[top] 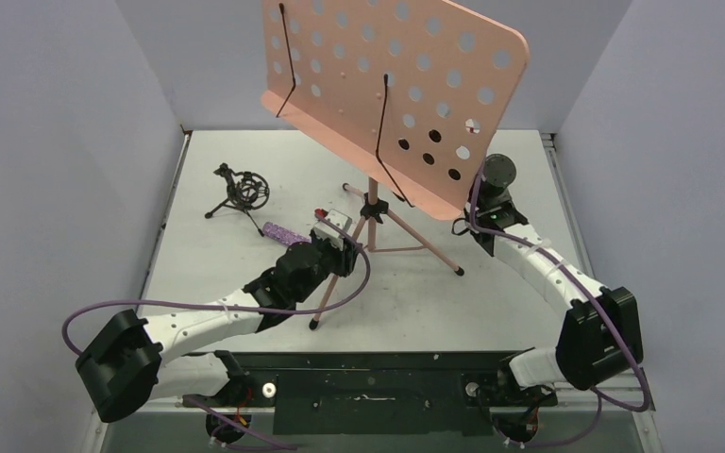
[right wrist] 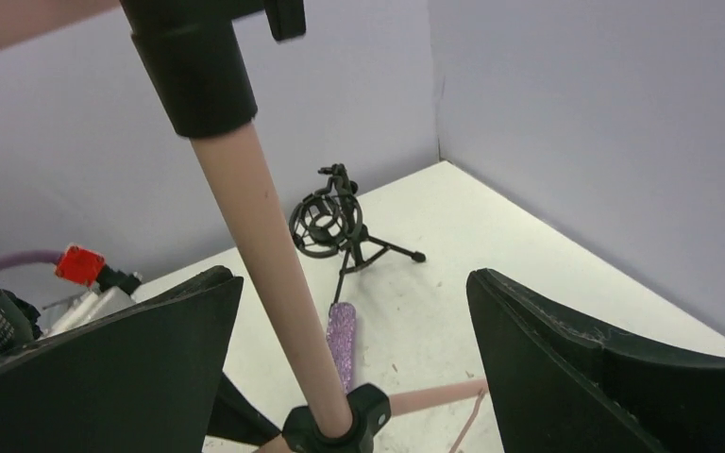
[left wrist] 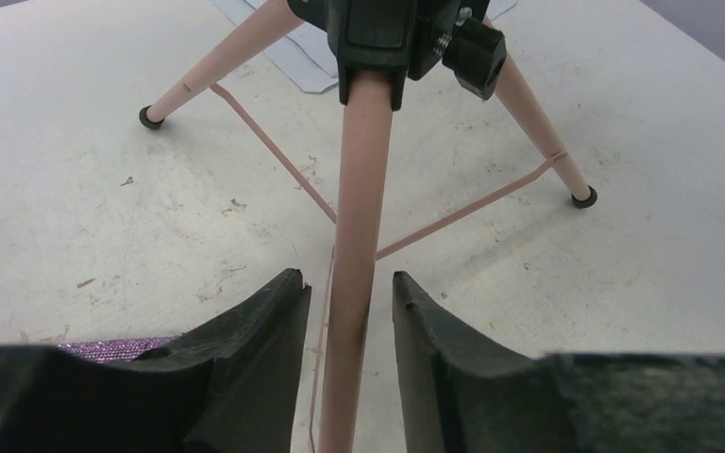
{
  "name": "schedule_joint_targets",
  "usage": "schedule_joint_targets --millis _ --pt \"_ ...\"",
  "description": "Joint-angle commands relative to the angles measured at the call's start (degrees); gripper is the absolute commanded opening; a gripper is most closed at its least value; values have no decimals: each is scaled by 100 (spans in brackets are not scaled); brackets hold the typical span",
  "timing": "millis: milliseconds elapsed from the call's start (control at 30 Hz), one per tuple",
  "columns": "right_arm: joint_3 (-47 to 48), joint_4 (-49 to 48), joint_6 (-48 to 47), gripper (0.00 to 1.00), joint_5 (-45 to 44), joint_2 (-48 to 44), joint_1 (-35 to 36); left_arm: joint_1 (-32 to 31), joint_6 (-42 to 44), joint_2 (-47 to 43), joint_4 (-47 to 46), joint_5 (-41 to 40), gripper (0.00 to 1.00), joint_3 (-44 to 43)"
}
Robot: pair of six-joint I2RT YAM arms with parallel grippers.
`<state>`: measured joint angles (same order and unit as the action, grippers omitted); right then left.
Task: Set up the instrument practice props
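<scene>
The pink music stand (top: 392, 85) stands upright mid-table on its tripod, its perforated desk bare. My left gripper (top: 338, 247) sits low at the stand's near leg (left wrist: 359, 217). In the left wrist view the left gripper (left wrist: 347, 278) is slightly open, with a thin gap on each side of the leg. My right gripper (right wrist: 354, 276) is open wide, and the stand's pole (right wrist: 264, 236) rises between its jaws, touching neither. The desk hides its fingers from above. The purple glitter microphone (top: 281, 232) lies flat beside the left gripper. The black tripod mic holder (top: 241, 192) stands at back left, holding nothing.
A pale sheet (left wrist: 307, 66) lies flat on the table behind the stand's hub. Grey walls close in the table on the left, back and right. The stand's thin brace wires (left wrist: 274, 151) run between its legs. The right arm (top: 538, 260) reaches in from the right.
</scene>
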<state>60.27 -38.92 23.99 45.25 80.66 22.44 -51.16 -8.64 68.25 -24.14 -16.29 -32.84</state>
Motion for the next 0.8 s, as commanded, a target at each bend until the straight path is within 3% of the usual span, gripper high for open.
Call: schedule_joint_targets --millis 0,133,267,633,767 --pt "-342 363 -478 93 -404 -572 -18 38 -331 -311 -354 -6 48 -217" --pt "-615 842 -654 92 -654 -916 -14 54 -410 -439 -437 69 79 -190" --pt "-830 1450 -578 92 -883 -1231 -23 103 -591 -618 -376 254 94 -214" --pt "-1501 3816 -613 94 -1843 -2271 -23 828 -1148 -1079 1620 2234 91 -805" --pt "-1885 4289 -523 96 -2061 -2413 -20 1218 -1476 -1190 1634 2766 90 -629"
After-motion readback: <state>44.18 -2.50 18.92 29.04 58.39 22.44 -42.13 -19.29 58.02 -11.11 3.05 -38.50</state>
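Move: The left hand is loosening around the stand's near-left leg; the black hub lies about 8 cm ahead, 9 cm to its right and 7 cm above. The microphone lies about 11 cm ahead, 9 cm to its left and 16 cm below. From the right hand, open beside the column, the hub is about 2 cm ahead, 4 cm left and 12 cm lower; the column passes the same 2 cm ahead and 4 cm left, at hand height. The left hand spreads its fingers from nearly shut to wide open, freeing the near-left leg, and rises about 6 cm, easing slightly back near the end with a turn of some 15 degrees. The right hand, already wide open, sinks about 11 cm while drawing right and back away from the column, down to about the hub's height on its right, rolling and swinging clockwise by some 30 degrees in all as its fingers dip. ##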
